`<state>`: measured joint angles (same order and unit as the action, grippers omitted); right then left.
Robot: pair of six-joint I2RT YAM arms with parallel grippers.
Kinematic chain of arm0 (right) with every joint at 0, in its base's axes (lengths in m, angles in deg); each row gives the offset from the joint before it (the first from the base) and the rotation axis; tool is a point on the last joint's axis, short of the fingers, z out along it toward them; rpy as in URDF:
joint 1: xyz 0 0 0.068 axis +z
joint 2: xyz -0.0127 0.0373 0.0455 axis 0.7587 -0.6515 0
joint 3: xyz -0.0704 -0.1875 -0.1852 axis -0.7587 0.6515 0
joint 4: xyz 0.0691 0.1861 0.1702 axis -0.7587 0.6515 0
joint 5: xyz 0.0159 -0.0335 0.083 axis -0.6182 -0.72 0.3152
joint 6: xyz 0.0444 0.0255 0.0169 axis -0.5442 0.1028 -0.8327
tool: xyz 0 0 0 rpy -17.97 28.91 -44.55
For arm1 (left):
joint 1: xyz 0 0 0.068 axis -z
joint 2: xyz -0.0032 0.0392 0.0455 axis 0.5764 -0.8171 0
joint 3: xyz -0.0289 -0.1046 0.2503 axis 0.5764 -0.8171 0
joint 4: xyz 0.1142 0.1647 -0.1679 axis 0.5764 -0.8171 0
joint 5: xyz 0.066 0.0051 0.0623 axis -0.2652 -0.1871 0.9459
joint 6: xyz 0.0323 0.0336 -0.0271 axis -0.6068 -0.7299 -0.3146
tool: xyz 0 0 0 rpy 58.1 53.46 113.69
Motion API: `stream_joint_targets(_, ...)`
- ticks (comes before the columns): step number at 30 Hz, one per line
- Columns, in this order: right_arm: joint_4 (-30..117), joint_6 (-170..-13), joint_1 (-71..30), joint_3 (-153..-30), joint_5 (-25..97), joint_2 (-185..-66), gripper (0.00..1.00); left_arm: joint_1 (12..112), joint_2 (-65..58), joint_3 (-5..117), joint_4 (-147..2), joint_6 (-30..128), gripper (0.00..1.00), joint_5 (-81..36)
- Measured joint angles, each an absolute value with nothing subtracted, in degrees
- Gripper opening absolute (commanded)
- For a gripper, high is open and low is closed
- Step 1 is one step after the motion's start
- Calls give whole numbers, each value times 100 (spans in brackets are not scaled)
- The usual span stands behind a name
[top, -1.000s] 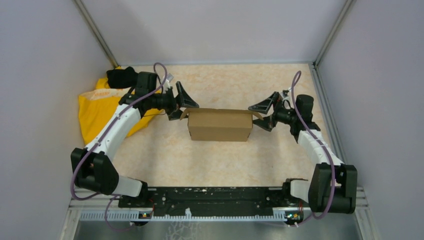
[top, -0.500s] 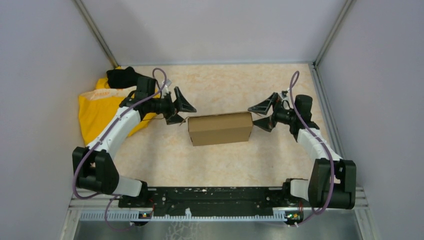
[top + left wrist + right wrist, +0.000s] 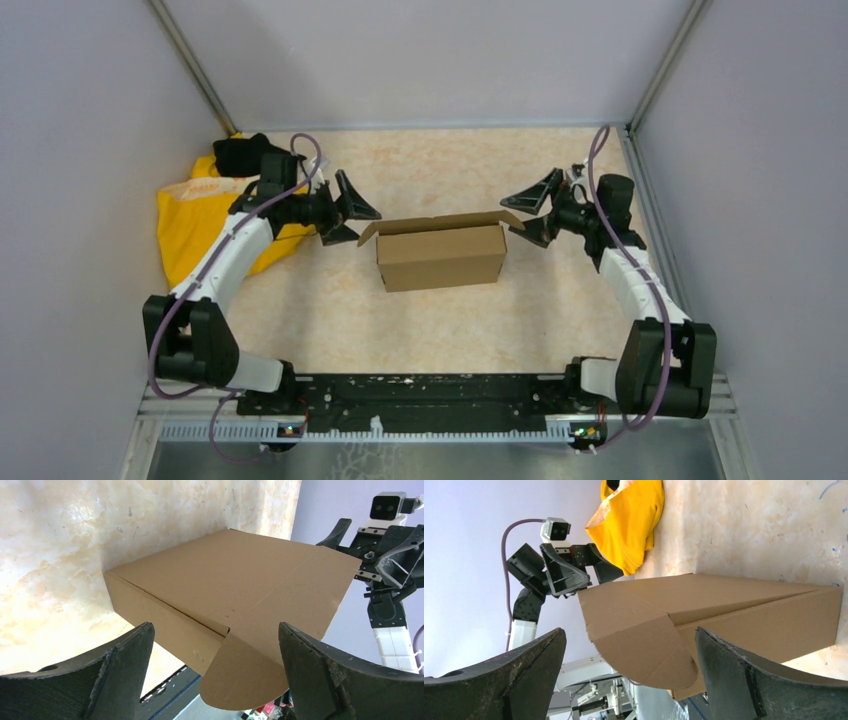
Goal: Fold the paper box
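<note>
The paper box (image 3: 440, 258) is a brown cardboard mailer lying in the middle of the table with its lid ajar. A rounded lid ear sticks out at each end, the left ear (image 3: 368, 231) and the right ear (image 3: 513, 222). My left gripper (image 3: 360, 222) hangs open just off the left end, its fingers (image 3: 122, 672) either side of that ear without touching it. My right gripper (image 3: 517, 214) stands open off the right end. In the right wrist view the box (image 3: 744, 607) fills the gap and the ear (image 3: 649, 652) lies between the spread fingers (image 3: 734, 680).
A yellow cloth (image 3: 192, 222) lies crumpled at the back left, under the left arm, with a black item (image 3: 240, 153) on it. Grey walls close in the table on three sides. The arm bases and a black rail (image 3: 430, 392) run along the near edge.
Half a second ago the lid was pressed nearly shut; now it stands ajar. Both grippers have backed away outward, the right one also farther back.
</note>
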<state>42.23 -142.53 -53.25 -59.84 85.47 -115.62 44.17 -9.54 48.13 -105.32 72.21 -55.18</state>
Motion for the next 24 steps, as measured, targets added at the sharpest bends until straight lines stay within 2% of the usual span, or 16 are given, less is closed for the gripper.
stream_joint_targets(10,4427,-14079,-5415,-6148,8470,-11646,99,4157,-941,5003,-10575,7027,99,-5484)
stream_joint_targets(18,6217,-12629,-5743,-6858,7799,-11333,99,4017,-721,5353,-10709,6832,99,-5241)
stream_joint_targets(24,7170,-11268,-5725,-7614,6892,-10367,99,4017,-312,5438,-10621,6819,99,-5175)
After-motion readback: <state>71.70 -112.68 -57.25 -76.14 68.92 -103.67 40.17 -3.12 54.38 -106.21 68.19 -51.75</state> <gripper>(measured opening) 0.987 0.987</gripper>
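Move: The box stands on its long edge between the hands. From the left hand, its middle is about 14 cm to the right, roughly level fore and aft, and 13 cm down; the lid's left ear is 2 cm right and 5 cm below, and the yellow bag about 24 cm left and 9 cm farther out. From the right hand, the box is some 11 cm left and 15 cm down, with the lid's right ear 2 cm ahead and 6 cm lower. No contact can be seen: both wide-open hands draw away from the ends of the box. The left drifts forward and left, then climbs, ending about 7 cm higher as its wrist tilts some 15 degrees; the right eases forward slightly, then sweeps right and up about 6 cm each way while the wrist turns some 30 degrees, bringing its fingers more forward and down. ##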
